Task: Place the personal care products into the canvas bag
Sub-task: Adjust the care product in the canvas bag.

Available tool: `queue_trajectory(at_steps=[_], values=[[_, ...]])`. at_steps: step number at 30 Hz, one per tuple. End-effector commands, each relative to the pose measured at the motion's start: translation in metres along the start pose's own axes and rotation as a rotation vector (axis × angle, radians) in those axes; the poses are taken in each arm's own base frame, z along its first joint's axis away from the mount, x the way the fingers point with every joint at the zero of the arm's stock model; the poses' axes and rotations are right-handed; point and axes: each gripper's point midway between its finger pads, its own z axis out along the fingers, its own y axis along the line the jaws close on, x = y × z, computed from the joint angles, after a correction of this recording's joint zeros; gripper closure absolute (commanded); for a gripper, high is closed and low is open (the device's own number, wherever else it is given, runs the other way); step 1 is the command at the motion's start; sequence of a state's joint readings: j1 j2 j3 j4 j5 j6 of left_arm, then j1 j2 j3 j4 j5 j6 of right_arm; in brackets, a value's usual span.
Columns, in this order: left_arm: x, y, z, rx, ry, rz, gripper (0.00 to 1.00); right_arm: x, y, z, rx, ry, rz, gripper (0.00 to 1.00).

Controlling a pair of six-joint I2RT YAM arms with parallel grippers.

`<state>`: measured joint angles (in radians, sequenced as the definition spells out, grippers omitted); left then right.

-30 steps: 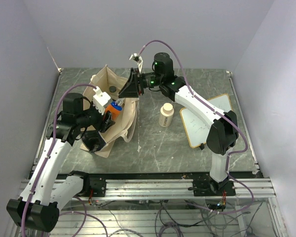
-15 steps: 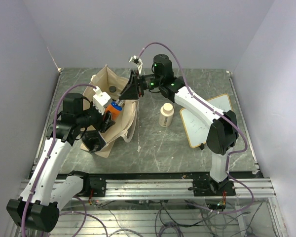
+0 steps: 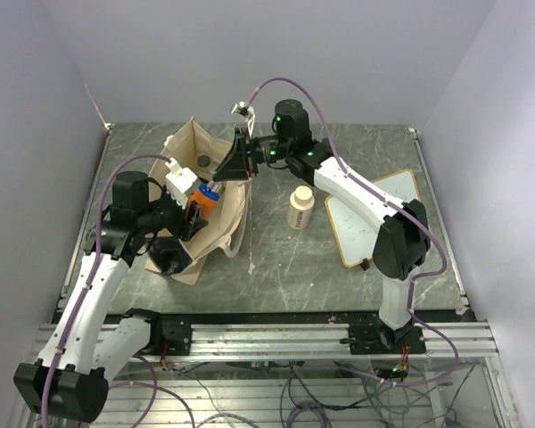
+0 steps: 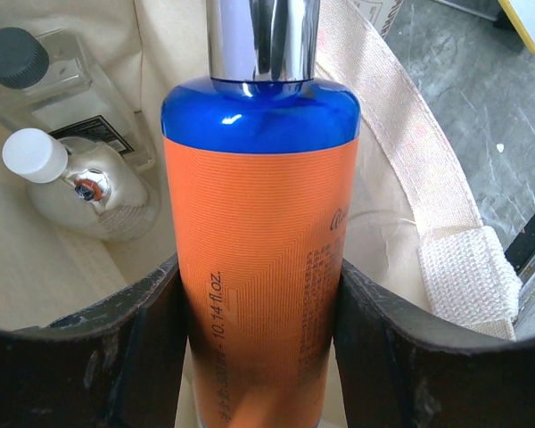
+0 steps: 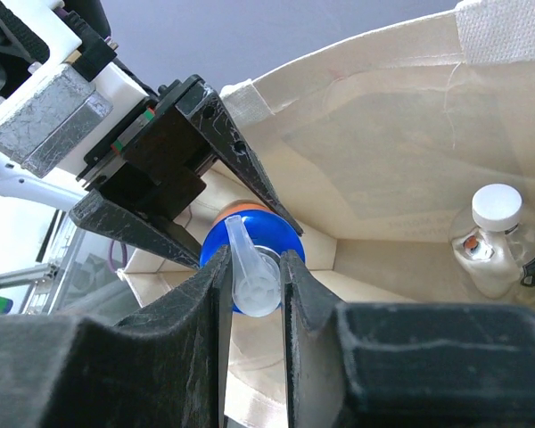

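Observation:
My left gripper (image 3: 196,207) is shut on the orange body of the blue-and-orange bottle (image 3: 207,198) and holds it over the open mouth of the canvas bag (image 3: 236,221). In the left wrist view both fingers press the bottle (image 4: 260,223) at its sides. My right gripper (image 3: 221,175) reaches in from the far side, and its jaws sit against the bottle's white pump cap (image 5: 254,278). Inside the bag lie a silver bottle with a white cap (image 4: 80,183) and a clear bottle with a dark cap (image 4: 36,76). A cream wide-lidded bottle (image 3: 300,207) stands on the table to the right of the bag.
A wood-framed whiteboard (image 3: 374,214) lies on the table at the right, partly under the right arm. The bag's strap handle (image 4: 410,152) runs along the rim just right of the held bottle. The bag's cloth wall (image 5: 383,116) rises behind the pump cap.
The right gripper's jaws have narrowed onto the pump cap, and the right wrist has shifted slightly left. The left gripper keeps its hold on the bottle.

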<state>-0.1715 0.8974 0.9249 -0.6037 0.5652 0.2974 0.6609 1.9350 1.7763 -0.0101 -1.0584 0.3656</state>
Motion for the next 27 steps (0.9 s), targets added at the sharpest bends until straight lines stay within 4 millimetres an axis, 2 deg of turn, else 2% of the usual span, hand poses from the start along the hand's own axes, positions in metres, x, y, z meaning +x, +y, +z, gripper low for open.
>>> queue_trajectory(at_steps=[1,8,15,16,18,19,20,22,27], values=[[-0.011,0.004,-0.005,-0.023,-0.063,-0.004,0.71,-0.026,0.0,-0.004,0.027,-0.055,-0.063,1.0],[-0.002,0.008,-0.003,-0.039,-0.039,0.008,0.46,-0.033,-0.001,0.005,0.07,-0.051,-0.092,1.0],[0.01,0.013,0.0,-0.05,0.017,-0.006,0.32,-0.037,-0.004,0.02,0.118,-0.046,-0.112,1.0],[0.012,0.014,0.001,-0.054,0.033,-0.016,0.28,-0.039,-0.005,0.021,0.123,-0.047,-0.113,1.0],[0.016,0.016,0.001,-0.061,0.061,-0.028,0.15,-0.042,-0.006,0.027,0.125,-0.047,-0.12,1.0],[0.016,0.017,0.001,-0.063,0.068,-0.029,0.12,-0.047,-0.003,0.028,0.13,-0.051,-0.135,1.0],[0.017,0.016,0.001,-0.06,0.068,-0.025,0.12,-0.041,-0.011,0.034,0.137,-0.036,-0.123,1.0],[0.016,0.016,0.0,-0.06,0.059,-0.016,0.1,-0.039,-0.013,0.039,0.145,-0.026,-0.125,1.0],[0.012,0.019,-0.007,-0.098,0.053,0.003,0.09,-0.036,-0.023,0.041,0.189,-0.005,-0.132,1.0]])
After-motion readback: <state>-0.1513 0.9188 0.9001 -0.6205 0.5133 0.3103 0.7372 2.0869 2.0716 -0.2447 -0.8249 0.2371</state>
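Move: The orange pump bottle is held leaning inside the canvas bag: its middle lies about 5 cm back, 4 cm left and 8 cm below the right hand, which has its pump tip. The left hand still grips the body, whose middle is 2 cm ahead, 2 cm right and 2 cm above it. From the right hand, the white-capped clear bottle stands roughly 6 cm ahead and 8 cm left, the dark-capped one 9 cm ahead and 6 cm left, both some 14 cm lower. The left fingers open wider and let go of the orange body, that hand sinking about 2 cm and easing slightly left. The right keeps its pinch on the pump and carries the bottle some 4.5 cm left, rising a little first, then swinging forward and sinking towards the two clear bottles while turning a few degrees clockwise. ##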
